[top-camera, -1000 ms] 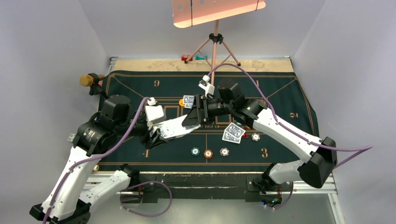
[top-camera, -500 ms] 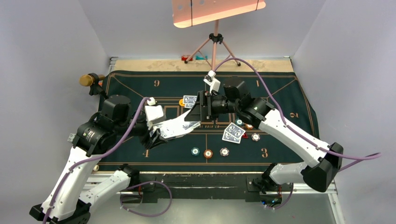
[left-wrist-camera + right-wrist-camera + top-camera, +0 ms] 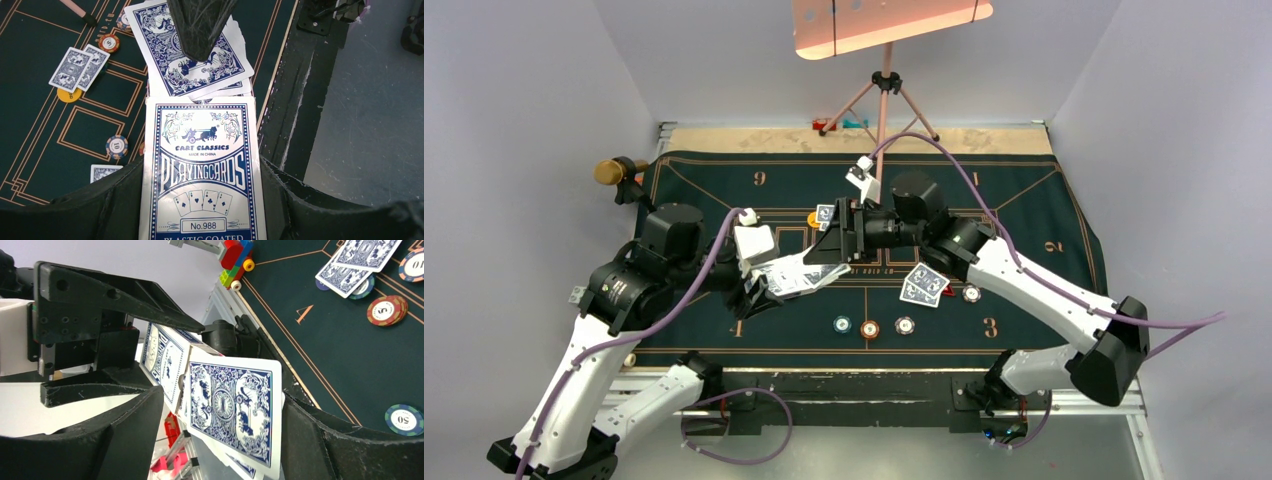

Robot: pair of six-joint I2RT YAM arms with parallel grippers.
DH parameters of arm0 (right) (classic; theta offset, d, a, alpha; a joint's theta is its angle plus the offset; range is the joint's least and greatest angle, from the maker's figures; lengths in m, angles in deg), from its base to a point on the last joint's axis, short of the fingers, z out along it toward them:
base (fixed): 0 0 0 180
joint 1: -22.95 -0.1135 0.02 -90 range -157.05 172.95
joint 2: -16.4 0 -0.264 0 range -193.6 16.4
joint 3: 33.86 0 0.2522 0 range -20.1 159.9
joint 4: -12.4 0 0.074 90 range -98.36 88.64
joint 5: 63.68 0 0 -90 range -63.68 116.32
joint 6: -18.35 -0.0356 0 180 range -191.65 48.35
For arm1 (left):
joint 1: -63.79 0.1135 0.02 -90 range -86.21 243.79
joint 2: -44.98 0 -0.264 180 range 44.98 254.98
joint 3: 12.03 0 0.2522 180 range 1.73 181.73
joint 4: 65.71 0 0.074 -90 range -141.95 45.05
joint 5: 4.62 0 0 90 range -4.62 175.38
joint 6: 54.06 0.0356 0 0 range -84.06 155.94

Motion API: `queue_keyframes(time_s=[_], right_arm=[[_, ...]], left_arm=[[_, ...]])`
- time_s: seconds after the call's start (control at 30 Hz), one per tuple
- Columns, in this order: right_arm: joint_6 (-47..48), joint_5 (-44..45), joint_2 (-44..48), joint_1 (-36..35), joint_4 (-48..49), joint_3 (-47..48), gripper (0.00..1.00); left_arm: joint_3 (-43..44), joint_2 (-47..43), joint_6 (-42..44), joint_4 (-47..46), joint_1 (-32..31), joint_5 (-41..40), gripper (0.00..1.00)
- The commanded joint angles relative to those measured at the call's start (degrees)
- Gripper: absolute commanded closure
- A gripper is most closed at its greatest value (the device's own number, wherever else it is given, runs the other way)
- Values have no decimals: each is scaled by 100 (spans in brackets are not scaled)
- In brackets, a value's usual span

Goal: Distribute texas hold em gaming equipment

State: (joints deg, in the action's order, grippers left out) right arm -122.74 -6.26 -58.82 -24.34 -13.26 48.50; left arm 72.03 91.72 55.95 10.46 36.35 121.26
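Note:
My left gripper (image 3: 759, 285) is shut on a blue and white playing-card box (image 3: 200, 170), held above the mat's left part. Several blue-backed cards (image 3: 195, 55) fan out of the box mouth (image 3: 809, 272). My right gripper (image 3: 844, 242) points at them with its jaws wide apart. One card (image 3: 235, 410) lies across the gap between the fingers, with a gap at its left edge. One finger (image 3: 200, 25) lies over the top card. Dealt card pairs (image 3: 924, 285) (image 3: 827, 215) and teal (image 3: 841, 324), orange-brown (image 3: 870, 328) and white (image 3: 905, 325) chips lie on the mat. A red triangular marker shows.
The dark green felt mat (image 3: 1024, 200) covers the table. A tripod (image 3: 884, 100) stands at the back centre under a pink board. A brown knob (image 3: 609, 172) sits at the mat's left back corner. A toy brick piece (image 3: 237, 257) lies at the back edge.
My right gripper has moved a little towards the box mouth and turned, and the fanned cards now show more. My left arm and the box have stayed put.

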Motion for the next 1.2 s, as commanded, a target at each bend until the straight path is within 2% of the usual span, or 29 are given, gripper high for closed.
queue_keyframes(time_s=[0.0,0.23,0.47,0.73,0.83,0.9,1.0,1.17], right_arm=[[-270,-107,-64,-114,518,-81,20],[-325,69,-134,-309,547,-20,21],[-634,11,-321,-441,967,-35,28],[-952,-58,-301,-466,1418,-249,53],[-1017,-98,-284,-466,1496,-296,68],[-1062,-156,-263,-467,1585,-319,83],[-1056,-174,-243,-466,1591,-302,99],[-986,-214,-258,-466,1466,-203,100]], left_arm=[[271,-58,-141,-318,28,106,100],[248,-68,-182,-375,28,42,100],[247,-67,-214,-408,28,-16,100],[174,-62,-322,-558,32,-204,100],[111,-58,-355,-614,30,-231,100],[62,-67,-344,-620,21,-247,100],[-24,-68,-368,-646,22,-246,100],[-91,-77,-371,-595,24,-351,91]])
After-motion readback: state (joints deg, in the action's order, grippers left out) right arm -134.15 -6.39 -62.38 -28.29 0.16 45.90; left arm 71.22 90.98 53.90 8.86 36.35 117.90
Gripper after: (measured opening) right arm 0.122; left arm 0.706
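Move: The cards fanned out of the card box are already between the right hand's open fingers, their exposed middle about 1 cm left of the hand point, 2 cm back and 1 cm below. From the left hand, which holds the box, they lie some 8 cm to the right and 3 cm ahead, about 1 cm higher. On the table, roughly 19 cm below the right hand, the far card pair is about 15 cm ahead and 1 cm right, the green chip 12 cm back and 6 cm right. The fanned cards are taken between the right hand's fingers, one above and one below, as it slides about 3.5 cm left and a little back towards the mouth of the box, tilting some 10 degrees. The fingers then close from wide open to nearly shut and pinch the cards by the mouth. The left hand keeps its hold on the box, turning only slightly. ##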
